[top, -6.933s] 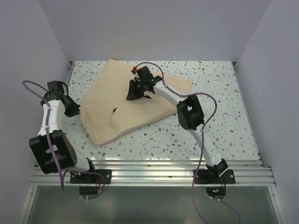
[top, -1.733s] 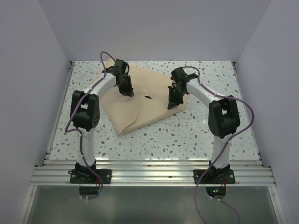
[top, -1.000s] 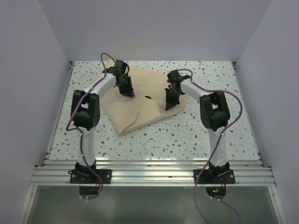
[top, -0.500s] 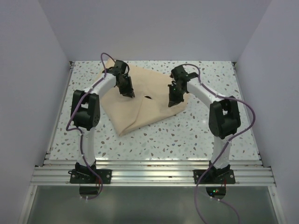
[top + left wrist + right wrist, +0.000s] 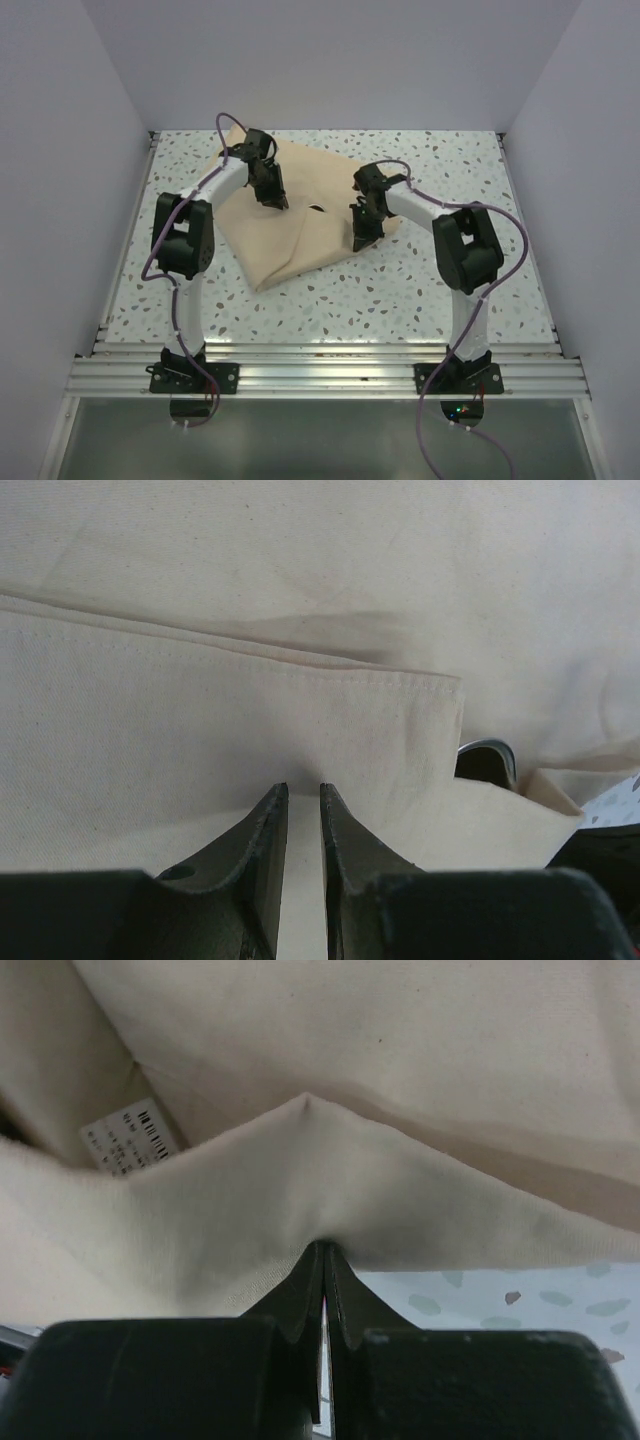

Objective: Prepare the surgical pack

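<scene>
The tan wrap (image 5: 300,235) lies folded into a rough wedge at the back middle of the table. My left gripper (image 5: 272,193) rests on its back left part. In the left wrist view its jaws (image 5: 303,786) stand narrowly apart with cloth (image 5: 300,600) puckered at the tips. A shiny bit of the steel tray's rim (image 5: 487,748) peeks from under a fold. My right gripper (image 5: 364,237) is at the wrap's right edge. It is shut (image 5: 324,1245) on a raised fold of the cloth (image 5: 400,1060). A white printed label (image 5: 130,1136) shows under that fold.
The speckled table top (image 5: 450,180) lies bare to the right of the wrap and in front of it. White walls close in the left, back and right sides. A metal rail (image 5: 320,365) with both arm bases runs along the near edge.
My right gripper has moved towards the near right, to the wrap's right edge, and has closed on the cloth. The left gripper has moved right and down to the wrap's back left part.
</scene>
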Controlling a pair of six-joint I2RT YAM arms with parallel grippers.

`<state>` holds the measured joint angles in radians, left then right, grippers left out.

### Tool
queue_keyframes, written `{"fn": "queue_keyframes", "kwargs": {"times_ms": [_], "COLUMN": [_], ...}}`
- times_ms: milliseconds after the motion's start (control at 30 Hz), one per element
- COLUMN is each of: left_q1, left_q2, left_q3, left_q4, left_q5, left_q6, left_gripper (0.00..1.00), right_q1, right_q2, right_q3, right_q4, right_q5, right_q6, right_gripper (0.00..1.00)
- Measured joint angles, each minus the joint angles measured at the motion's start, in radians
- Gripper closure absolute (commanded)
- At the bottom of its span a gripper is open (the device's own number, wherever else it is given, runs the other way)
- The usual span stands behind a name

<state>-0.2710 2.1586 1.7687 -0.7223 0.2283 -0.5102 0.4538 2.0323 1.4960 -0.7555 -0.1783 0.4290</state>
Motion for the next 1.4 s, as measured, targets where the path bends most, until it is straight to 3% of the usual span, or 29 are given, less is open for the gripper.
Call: {"fn": "queue_keyframes", "kwargs": {"times_ms": [300, 1400], "left_q1": [0.0, 0.005], "left_q2": [0.002, 0.001], "left_q3": [-0.017, 0.015], "left_q4": [0.0, -0.023], "left_q5": [-0.001, 0.0], "left_q6": [0.006, 0.007], "left_gripper": [0.77, 0.76], "right_q1": [-0.004, -0.111], "right_q2": [0.063, 0.064], "right_q3": [0.078, 0.098], "right_q4": [0.001, -0.015], "right_q5": [0.004, 0.051], "right_q6": [-0.005, -0.027], "right_gripper": [1.0, 0.98]}}
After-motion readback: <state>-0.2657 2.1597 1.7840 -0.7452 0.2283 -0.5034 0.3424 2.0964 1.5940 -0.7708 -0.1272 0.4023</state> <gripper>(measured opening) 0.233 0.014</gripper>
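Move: The right hand, fingers shut, is just above the near edge of the folded cloth. Its right-hand corner lies about 6 cm ahead and 9 cm to the right, a couple of centimetres lower; the dark gap with the tray's rim is about 12 cm ahead and 10 cm left, and the cloth's nearest corner some 11 cm back and 24 cm left. From the left hand, the right-hand corner is about 28 cm right and 6 cm back. With its fingers still shut, the right hand dips about 1 cm onto the cloth's folded near edge and pushes some 2 cm forward, then follows the fold rightwards by about 3 cm while still creeping forward. It dips slightly once more and finishes forward and right towards the cloth's right-hand corner, nearly 5 cm ahead of and 4 cm right of where it began, turning about 5 degrees clockwise, the fingertips at the fold's edge. ##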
